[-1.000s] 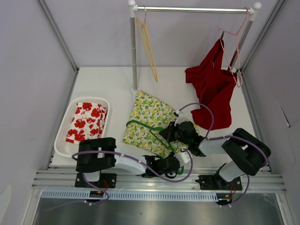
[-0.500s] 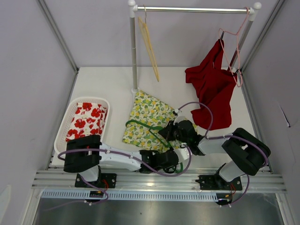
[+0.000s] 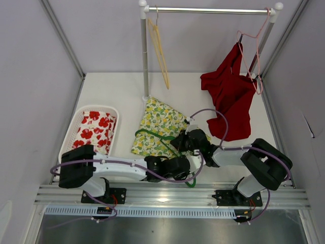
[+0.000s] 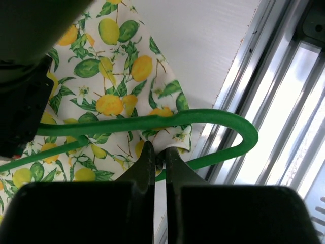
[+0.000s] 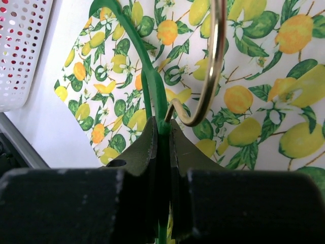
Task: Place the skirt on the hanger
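Observation:
The skirt point(image 3: 161, 124), white with a lemon print, lies on the table in front of the rack pole. A green hanger point(image 3: 151, 135) lies across its near part. My right gripper point(image 3: 179, 143) is shut on the green hanger's neck point(image 5: 163, 127), just below its gold hook point(image 5: 213, 66), with the skirt point(image 5: 254, 101) spread beneath. My left gripper point(image 3: 187, 168) is shut on a near corner of the skirt point(image 4: 165, 145). The hanger's rounded end point(image 4: 246, 137) loops past that corner, over the table's edge rails.
A white basket point(image 3: 68, 147) with red-flowered cloth stands at the left. Behind stands a clothes rack point(image 3: 144, 56) with a wooden hanger point(image 3: 161, 56) and a red garment point(image 3: 228, 96) on a pink hanger. Aluminium rails point(image 3: 167, 195) run along the near edge.
The left arm's base link has swung to the left and its gripper has drawn back leftward with the skirt corner. The skirt and hanger have shifted slightly left. The right gripper has barely moved.

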`<state>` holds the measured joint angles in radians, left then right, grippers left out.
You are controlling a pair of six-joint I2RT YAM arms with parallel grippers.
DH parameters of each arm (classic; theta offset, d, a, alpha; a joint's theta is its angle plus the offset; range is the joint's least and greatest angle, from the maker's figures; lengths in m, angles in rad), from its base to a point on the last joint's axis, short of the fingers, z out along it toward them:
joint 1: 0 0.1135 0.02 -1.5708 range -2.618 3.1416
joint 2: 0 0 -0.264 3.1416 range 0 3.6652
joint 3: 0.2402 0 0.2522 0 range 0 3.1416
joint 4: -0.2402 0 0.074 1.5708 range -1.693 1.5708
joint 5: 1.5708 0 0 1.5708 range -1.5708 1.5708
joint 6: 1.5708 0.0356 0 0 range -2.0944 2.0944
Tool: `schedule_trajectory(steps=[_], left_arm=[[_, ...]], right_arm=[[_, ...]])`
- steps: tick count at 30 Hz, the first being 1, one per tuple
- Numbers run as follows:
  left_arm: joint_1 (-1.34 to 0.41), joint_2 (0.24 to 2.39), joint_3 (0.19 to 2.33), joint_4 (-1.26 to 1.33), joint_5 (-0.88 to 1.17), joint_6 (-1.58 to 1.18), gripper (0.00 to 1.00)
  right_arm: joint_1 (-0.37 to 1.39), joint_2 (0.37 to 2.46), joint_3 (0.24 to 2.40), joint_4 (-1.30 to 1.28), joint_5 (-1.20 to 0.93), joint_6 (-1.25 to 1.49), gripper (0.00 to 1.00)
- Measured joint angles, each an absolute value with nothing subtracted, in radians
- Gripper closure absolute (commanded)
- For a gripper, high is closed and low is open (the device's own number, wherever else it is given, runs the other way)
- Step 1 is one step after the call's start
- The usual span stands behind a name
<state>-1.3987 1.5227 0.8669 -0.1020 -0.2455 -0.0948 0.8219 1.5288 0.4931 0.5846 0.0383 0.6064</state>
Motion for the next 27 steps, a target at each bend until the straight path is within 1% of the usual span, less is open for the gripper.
schedule_trajectory(steps=[9, 20, 27], left_arm=[[-1.34, 1.477, 0.906, -0.17, -0.128, -0.094, 1.0], [-1.337, 1.472, 0.91, -0.181, 0.028, -0.102, 1.0], [-1.34, 1.396, 0.763, -0.131, 0.098, -0.176, 1.0]], right_arm=[[0.829, 1.565, 0.504, 0.588, 0.067, 0.606, 1.0], [0.833, 1.54, 0.535, 0.529, 0.09, 0.567, 1.0], [0.773, 1.466, 0.537, 0.464, 0.09, 0.521, 1.0]])
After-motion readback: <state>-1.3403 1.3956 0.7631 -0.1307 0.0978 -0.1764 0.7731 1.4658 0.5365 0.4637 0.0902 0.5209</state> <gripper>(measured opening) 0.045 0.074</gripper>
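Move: The left hand holds the skirt's edge; the hanger's near end lies about 3 cm back, 3 cm right and some 2 cm below it. From this hand, the hanger's neck is roughly 15 cm ahead and 4 cm left, the skirt's middle 19 cm ahead and 10 cm left. From the right hand, gripping the neck, the near end lies about 18 cm back and 6 cm left. Left rises 2 cm, then draws the skirt edge back 5 cm past the hanger's end; right carries hanger forward-right. ##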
